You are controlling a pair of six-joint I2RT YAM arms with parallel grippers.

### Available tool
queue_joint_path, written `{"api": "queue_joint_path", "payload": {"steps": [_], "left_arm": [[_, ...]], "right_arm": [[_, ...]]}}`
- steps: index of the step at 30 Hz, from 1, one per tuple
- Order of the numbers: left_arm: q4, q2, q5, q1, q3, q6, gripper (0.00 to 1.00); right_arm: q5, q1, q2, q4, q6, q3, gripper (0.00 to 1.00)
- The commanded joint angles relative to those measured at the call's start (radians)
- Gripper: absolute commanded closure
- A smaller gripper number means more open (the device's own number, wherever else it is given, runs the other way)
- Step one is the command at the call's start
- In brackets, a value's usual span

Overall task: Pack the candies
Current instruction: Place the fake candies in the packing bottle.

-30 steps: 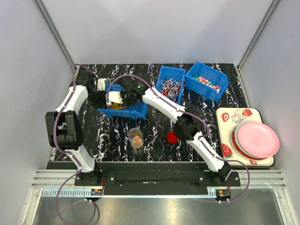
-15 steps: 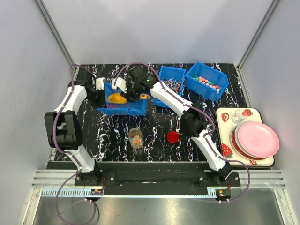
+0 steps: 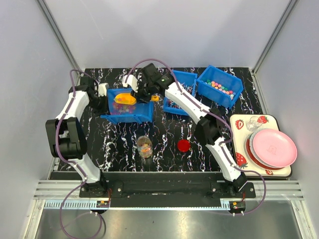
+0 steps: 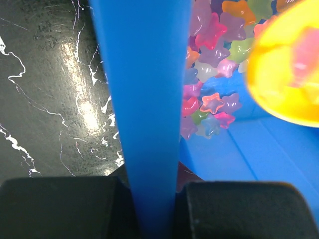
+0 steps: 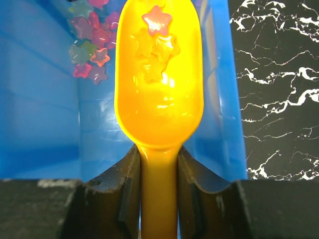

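The blue bin at the left holds star-shaped candies in pink, purple, green and orange. My left gripper is shut on the bin's left wall. My right gripper is shut on the handle of the yellow scoop. The scoop bowl carries a few star candies and hangs over the bin's inside, above the rest of the candies. From the top, the scoop sits over the bin between the left gripper and the right gripper.
A small clear jar with a few candies stands in front of the bin, a flat red lid to its right. Two more blue bins of sweets stand at the back. A tray with plates lies at the right.
My right arm has drawn back toward the far side and lifted the scoop out of the candy pile with stars in it. The blue bin has shifted a little to the left in my left gripper.
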Motion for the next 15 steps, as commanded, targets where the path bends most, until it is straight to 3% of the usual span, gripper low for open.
{"api": "queue_joint_path", "payload": {"steps": [1, 15], "left_arm": [[0.031, -0.048, 0.040, 0.007, 0.041, -0.013, 1.00], [0.034, -0.029, 0.007, 0.025, 0.042, -0.020, 1.00]], "right_arm": [[-0.066, -0.020, -0.113, -0.015, 0.023, 0.067, 1.00], [-0.183, -0.057, -0.265, -0.153, 0.009, 0.037, 1.00]]}}
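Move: The packing bottle, where the right hand's scoopful is bound, stands about 21 cm back and 2 cm right of that hand, its middle some 11 cm lower. The star-candy bin under the scoop has its middle about 6 cm left, 3 cm back and 12 cm below; the red lid lies some 20 cm right and 18 cm back. From the left hand, the bottle is about 20 cm right, 15 cm back and slightly lower. Lift the loaded yellow scoop about 6 cm with the right arm, picking up speed and easing back and to the right by a couple of centimetres each, so that it climbs away from the candy bin. Keep the handle pinched and the bowl nearly at its present tilt. Leave the left fingers shut on the bin's left wall. ##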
